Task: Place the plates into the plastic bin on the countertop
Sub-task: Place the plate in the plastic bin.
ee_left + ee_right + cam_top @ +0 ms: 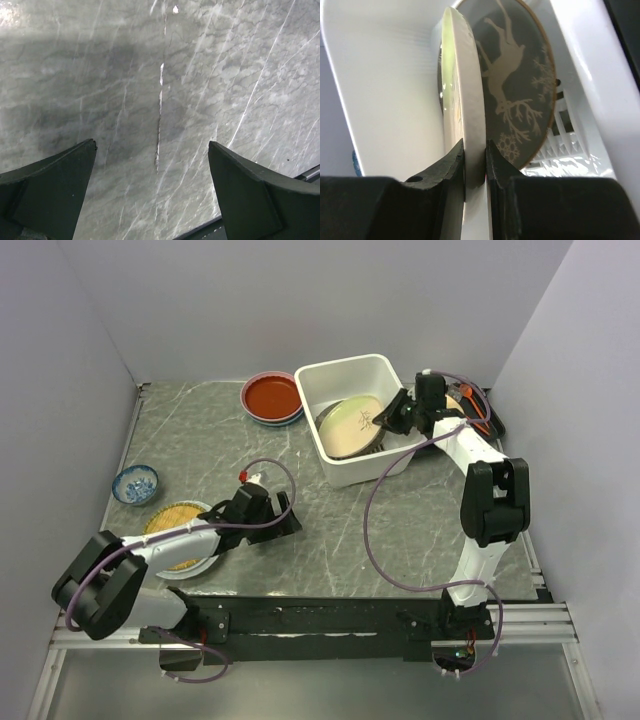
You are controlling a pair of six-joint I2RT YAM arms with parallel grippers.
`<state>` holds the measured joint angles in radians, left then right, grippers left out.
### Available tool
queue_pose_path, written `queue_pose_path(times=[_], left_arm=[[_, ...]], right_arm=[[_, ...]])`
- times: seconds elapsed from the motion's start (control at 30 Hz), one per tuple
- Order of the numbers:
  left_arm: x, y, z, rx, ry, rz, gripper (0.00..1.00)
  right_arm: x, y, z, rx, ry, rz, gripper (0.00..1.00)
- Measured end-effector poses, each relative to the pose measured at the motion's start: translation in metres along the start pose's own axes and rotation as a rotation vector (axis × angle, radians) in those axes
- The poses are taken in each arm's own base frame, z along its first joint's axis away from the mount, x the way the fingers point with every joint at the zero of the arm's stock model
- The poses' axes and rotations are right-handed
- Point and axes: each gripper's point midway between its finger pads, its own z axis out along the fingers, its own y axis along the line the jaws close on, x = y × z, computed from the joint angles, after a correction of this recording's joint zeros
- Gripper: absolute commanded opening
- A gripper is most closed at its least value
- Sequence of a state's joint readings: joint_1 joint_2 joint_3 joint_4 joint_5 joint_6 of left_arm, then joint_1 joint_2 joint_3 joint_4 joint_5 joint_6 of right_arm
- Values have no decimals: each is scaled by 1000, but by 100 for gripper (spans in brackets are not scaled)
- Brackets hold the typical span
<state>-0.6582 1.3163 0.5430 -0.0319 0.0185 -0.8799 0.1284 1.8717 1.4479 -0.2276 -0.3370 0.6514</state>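
Note:
My right gripper [392,418] reaches into the white plastic bin [310,375] and is shut on the rim of a cream plate [352,425]. In the right wrist view the cream plate [472,100] stands on edge between the fingers of the right gripper [475,150]. A dark plate with a gold pattern [520,85] lies just behind it, over the slotted bottom of the bin [385,75]. My left gripper [285,515] hovers open over bare countertop [200,75], and the left gripper [152,147] has nothing between its fingers. A yellow lattice plate [178,530] lies partly under the left arm. A red plate [272,397] tops a stack left of the bin.
A small blue patterned bowl [135,484] sits near the left edge of the countertop [400,530]. Grey walls close in the back and both sides. A black rail [330,615] runs along the near edge, by the arm bases.

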Motion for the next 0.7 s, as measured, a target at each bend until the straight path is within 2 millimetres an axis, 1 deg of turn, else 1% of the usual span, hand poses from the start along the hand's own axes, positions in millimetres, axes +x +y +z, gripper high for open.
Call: queue_pose_path(times=[0.03, 0.1, 0.17, 0.2, 0.23, 0.3, 0.43, 0.53, 0.63, 0.67, 0.7], left_arm=[[0, 1, -1, -1, 1, -1, 99], [1, 1, -3, -3, 1, -2, 99], [1, 1, -5, -1, 0, -2, 99], [1, 1, -6, -1, 0, -2, 99], [1, 1, -6, -1, 0, -3, 99], [1, 1, -8, -1, -1, -6, 99], [1, 1, -14, 4, -5, -8, 99], [-4, -1, -20, 10, -30, -7, 99], [-7, -2, -25, 11, -47, -6, 99], [-8, -1, -27, 8, -52, -6, 99], [-8, -1, -28, 4, -53, -6, 99]], right_arm=[[1, -2, 0, 8, 2, -3, 31], [3, -8, 0, 35, 11, -18, 41], [7, -15, -1, 66, 21, -29, 45], [9, -19, -1, 79, 29, -37, 50], [11, -22, -1, 88, 39, -46, 52], [14, -21, -1, 92, 46, -69, 56], [24, -22, -1, 109, 73, -109, 62], [31, -23, -1, 117, 92, -134, 67], [38, -23, -1, 137, 107, -151, 73], [42, -23, -1, 147, 114, -156, 78], [45, -24, -1, 161, 120, -159, 79]])
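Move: Low in the white plastic bin, the dark plate on which the held cream plate is to lie has its middle about 6 cm left of the right hand, 3 cm ahead and 11 cm down. The beige plate on the tray stands some 13 cm to that hand's right and 7 cm ahead, the red plates about 24 cm left and 12 cm ahead, both roughly 14 cm below. From the left hand the dark plate lies about 21 cm ahead and 13 cm right, nearly level. Opening its fingers wide from the pinch on the cream plate's rim, the right hand lets the plate go and at the same time sinks and draws back, about 3.5 cm each way, while its left side dips some 10 degrees. The empty left hand, fingers still open, rises off the countertop area by about 2.5 cm and drifts a little left. ##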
